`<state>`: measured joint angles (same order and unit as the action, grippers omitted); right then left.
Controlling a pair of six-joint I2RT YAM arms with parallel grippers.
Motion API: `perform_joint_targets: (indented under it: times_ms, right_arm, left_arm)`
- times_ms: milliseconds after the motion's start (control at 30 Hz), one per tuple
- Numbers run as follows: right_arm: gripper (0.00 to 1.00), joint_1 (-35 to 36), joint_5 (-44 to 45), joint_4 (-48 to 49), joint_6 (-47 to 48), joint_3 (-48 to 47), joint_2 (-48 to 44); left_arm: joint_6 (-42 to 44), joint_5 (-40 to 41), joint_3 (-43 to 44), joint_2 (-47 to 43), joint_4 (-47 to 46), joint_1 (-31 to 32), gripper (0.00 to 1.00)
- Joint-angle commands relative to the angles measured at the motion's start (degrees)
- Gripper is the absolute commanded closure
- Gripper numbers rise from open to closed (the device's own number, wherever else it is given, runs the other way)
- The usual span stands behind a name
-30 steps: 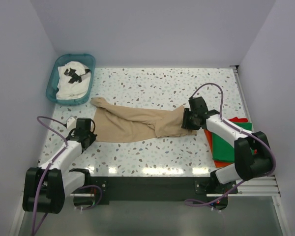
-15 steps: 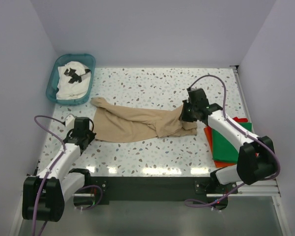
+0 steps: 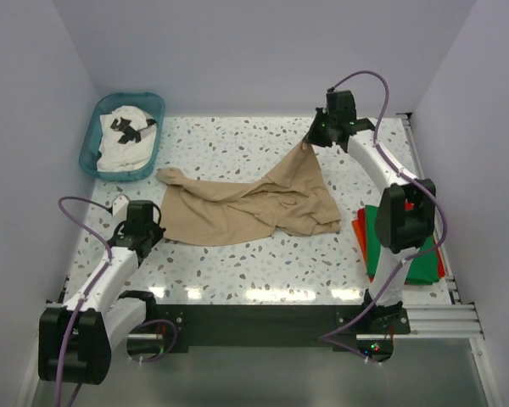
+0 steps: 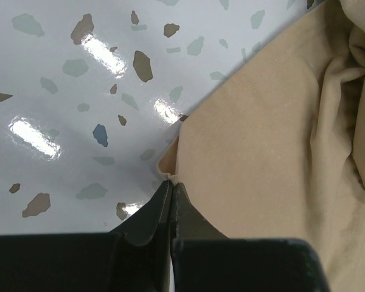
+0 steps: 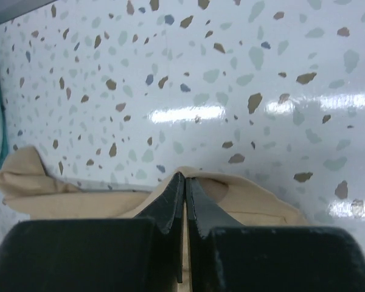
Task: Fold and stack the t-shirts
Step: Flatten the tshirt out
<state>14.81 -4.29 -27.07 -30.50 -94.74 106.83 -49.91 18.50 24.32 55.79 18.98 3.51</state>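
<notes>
The tan t-shirt lies crumpled across the middle of the table. Its right side is pulled up into a peak toward the far right. My right gripper is shut on that peak; the right wrist view shows the tan t-shirt's edge pinched at my right gripper's tips. My left gripper is shut on the shirt's near-left corner, where my left gripper's tips nip the tan t-shirt's hem. A green t-shirt lies on a red-orange t-shirt at the right edge.
A teal basket at the far left corner holds a white t-shirt with black print. White walls close in the table on three sides. The right arm's forearm stretches over the stacked shirts at the right.
My right gripper closed on the tan shirt's right end and carried it up and away toward the far right, raising the cloth into a peak. The left gripper kept its hold and barely moved.
</notes>
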Motion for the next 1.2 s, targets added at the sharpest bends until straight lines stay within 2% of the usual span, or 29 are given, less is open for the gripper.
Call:
perform_joint_targets:
  times_ms: [0, 200, 333, 433, 700, 867, 967, 1067, 1100, 1167]
  right_arm:
    - [1.0, -2.5, -0.36, 1.4, -2.72, -7.55, 5.92]
    - [1.0, -3.91, -1.33, -0.96, -2.2, -18.72, 16.64]
    - [0.97, -5.31, -1.42, -1.14, -1.75, -20.74, 17.8]
    - [1.0, -6.89, -1.51, -1.58, -1.84, -21.54, 18.15]
    - [1.0, -9.62, -1.15, -0.36, -3.33, -23.21, 19.38]
    - [1.0, -10.41, -1.6, -2.89, -3.34, -30.83, 22.89]
    - [0.97, -10.94, -1.51, -5.62, -2.46, -35.06, 24.83]
    - [0.8, -11.47, -2.64, -7.29, -1.84, -35.87, 25.1]
    - [0.62, -11.56, -3.0, -8.51, -1.49, -35.78, 24.92]
    - [0.49, -11.56, -2.65, -9.93, -0.79, -33.42, 22.91]
  left_arm:
    - [1.22, -0.3, 2.32, -1.12, 0.62, 0.01, 1.0]
    - [1.39, -1.1, 3.45, -2.7, 2.46, -0.08, 1.0]
    - [1.83, -0.84, 4.86, -4.81, 4.22, -0.08, 1.0]
    - [1.75, -0.92, 5.48, -6.04, 5.36, -0.08, 1.0]
    - [0.96, -1.1, 6.18, -7.71, 7.38, -0.08, 1.0]
    - [1.22, -0.92, 7.15, -8.33, 8.53, -0.08, 1.0]
    - [1.48, -0.75, 7.59, -8.94, 9.05, -0.17, 1.0]
    - [1.39, -1.01, 7.33, -9.56, 8.97, -0.17, 1.0]
    - [1.48, -1.1, 7.24, -9.56, 8.62, -0.17, 1.0]
    - [1.57, -1.27, 7.15, -9.47, 8.27, -0.17, 1.0]
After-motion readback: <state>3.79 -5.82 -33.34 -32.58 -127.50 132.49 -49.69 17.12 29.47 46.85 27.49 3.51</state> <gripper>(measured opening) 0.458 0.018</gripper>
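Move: The right hand, some 17 cm above the table, holds the tan t-shirt's far-right part; the spot for it on the table is about 6 cm ahead and 9 cm right. The lying shirt's middle is some 15 cm back and 13 cm left, its near-right corner 22 cm back and 8 cm right. From the left hand, shut on the near-left corner, the shirt's middle lies about 9 cm ahead and 21 cm right, its far-left end 17 cm ahead and 2 cm right. Forward and down goes the right hand first, about 8 cm out and 5 cm lower, then on outward and to the right while rising slightly, turning some 10 degrees clockwise, drawing the held cloth towards the table's far side; at the very end its fingers open and release the cloth. The left hand keeps its pinch on the near-left corner and lifts about 5 cm in two steps. ##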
